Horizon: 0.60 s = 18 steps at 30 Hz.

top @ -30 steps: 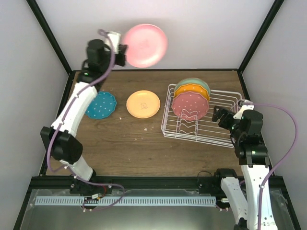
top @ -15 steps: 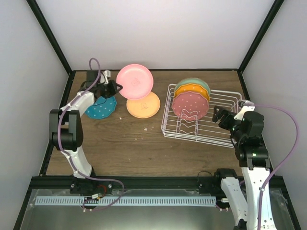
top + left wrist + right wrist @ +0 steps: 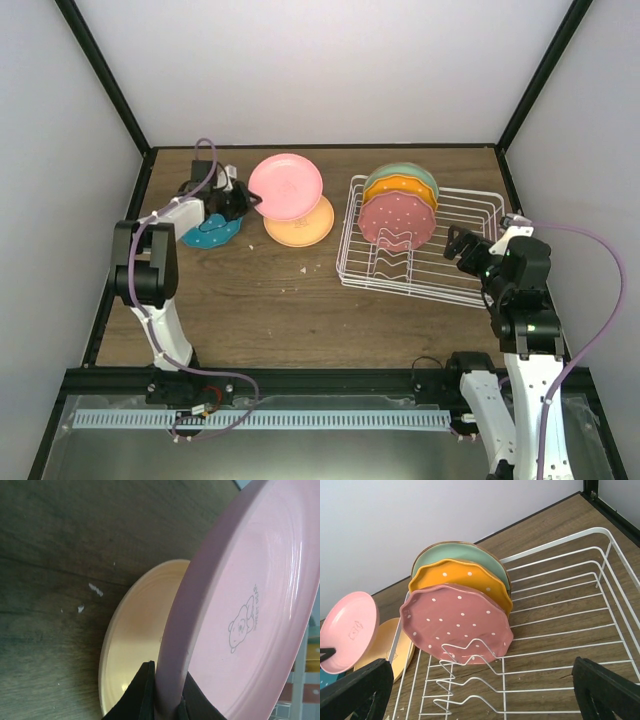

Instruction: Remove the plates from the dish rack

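Note:
My left gripper (image 3: 243,201) (image 3: 167,695) is shut on the rim of the pink plate (image 3: 287,186) (image 3: 250,605), holding it tilted just over the peach plate (image 3: 308,226) (image 3: 140,645) lying on the table. The dotted teal plate (image 3: 212,232) lies flat under the left wrist. In the white wire dish rack (image 3: 460,255) (image 3: 560,605) stand the dotted maroon plate (image 3: 398,220) (image 3: 457,620), the dotted orange plate (image 3: 400,190) (image 3: 460,577) and the mint plate (image 3: 400,172) (image 3: 460,555). My right gripper (image 3: 462,245) (image 3: 480,690) hovers open over the rack's right half, holding nothing.
The wooden table (image 3: 270,300) is boxed in by white walls and black corner posts (image 3: 100,80). A few crumbs (image 3: 303,268) lie in front of the peach plate. The rack's front dividers (image 3: 470,680) stand bare.
The left arm has come down from high at the back with the pink plate, which now hangs low over the peach plate. The right arm has barely shifted.

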Available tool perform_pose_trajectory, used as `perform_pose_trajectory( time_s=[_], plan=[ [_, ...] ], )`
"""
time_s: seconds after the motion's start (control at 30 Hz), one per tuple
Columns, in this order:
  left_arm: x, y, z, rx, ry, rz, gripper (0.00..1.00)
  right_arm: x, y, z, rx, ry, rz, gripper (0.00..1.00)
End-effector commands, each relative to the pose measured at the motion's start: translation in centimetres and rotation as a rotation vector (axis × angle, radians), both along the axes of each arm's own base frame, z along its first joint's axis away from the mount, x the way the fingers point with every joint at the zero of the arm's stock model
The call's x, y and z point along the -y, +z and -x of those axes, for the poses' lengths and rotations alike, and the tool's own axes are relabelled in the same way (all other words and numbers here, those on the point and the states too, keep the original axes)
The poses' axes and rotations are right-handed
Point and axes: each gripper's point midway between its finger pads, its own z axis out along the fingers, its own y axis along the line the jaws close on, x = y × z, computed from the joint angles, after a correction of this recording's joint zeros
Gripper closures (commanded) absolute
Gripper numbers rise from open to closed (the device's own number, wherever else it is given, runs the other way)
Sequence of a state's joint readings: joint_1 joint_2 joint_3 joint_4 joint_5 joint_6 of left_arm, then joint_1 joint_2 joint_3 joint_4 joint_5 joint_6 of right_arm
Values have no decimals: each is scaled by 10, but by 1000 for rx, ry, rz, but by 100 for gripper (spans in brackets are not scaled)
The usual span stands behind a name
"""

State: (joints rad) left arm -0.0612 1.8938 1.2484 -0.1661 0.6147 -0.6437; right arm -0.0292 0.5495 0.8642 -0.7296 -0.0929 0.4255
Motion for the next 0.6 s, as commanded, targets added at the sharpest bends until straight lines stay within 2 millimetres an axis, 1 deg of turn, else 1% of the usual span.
perform_pose_trajectory(
  time_s=[0.0,0.1,0.3,0.43,0.57],
  plan=[
    [17,-15,11,-39,-31,-25,96,1,18,5,39,-14,0,0],
    [22,-23,14,-55,-36,-52,96,2,18,6,40,-19,-3,0],
    [24,-34,18,-85,-39,-91,96,4,21,10,46,-32,2,0],
    [26,-45,23,-113,-49,-111,96,6,22,12,45,-40,4,0],
    [30,-50,28,-129,-59,-115,96,6,22,14,44,-44,4,0]
  ],
)
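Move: The yellow plate, over which the left hand brings the pink one, lies flat with its middle some 10 cm to that hand's right, about 2 cm back and 9 cm below. The blue plate is roughly 15 cm to the left and 4 cm back, equally low; the dotted plate in the rack stands about 37 cm to the right, 5 cm back, near hand height. From the right hand, the yellow plate is about 40 cm left, 20 cm ahead and 27 cm down. The pink plate, still pinched by its left rim in the left fingers, is lowered about 4 cm towards the yellow plate while being drawn some 2.5 cm to the right and as much back; the rightward part ends halfway and the sinking goes on. The wrist tips slightly, under 10 degrees, and the fingers keep their hold. ##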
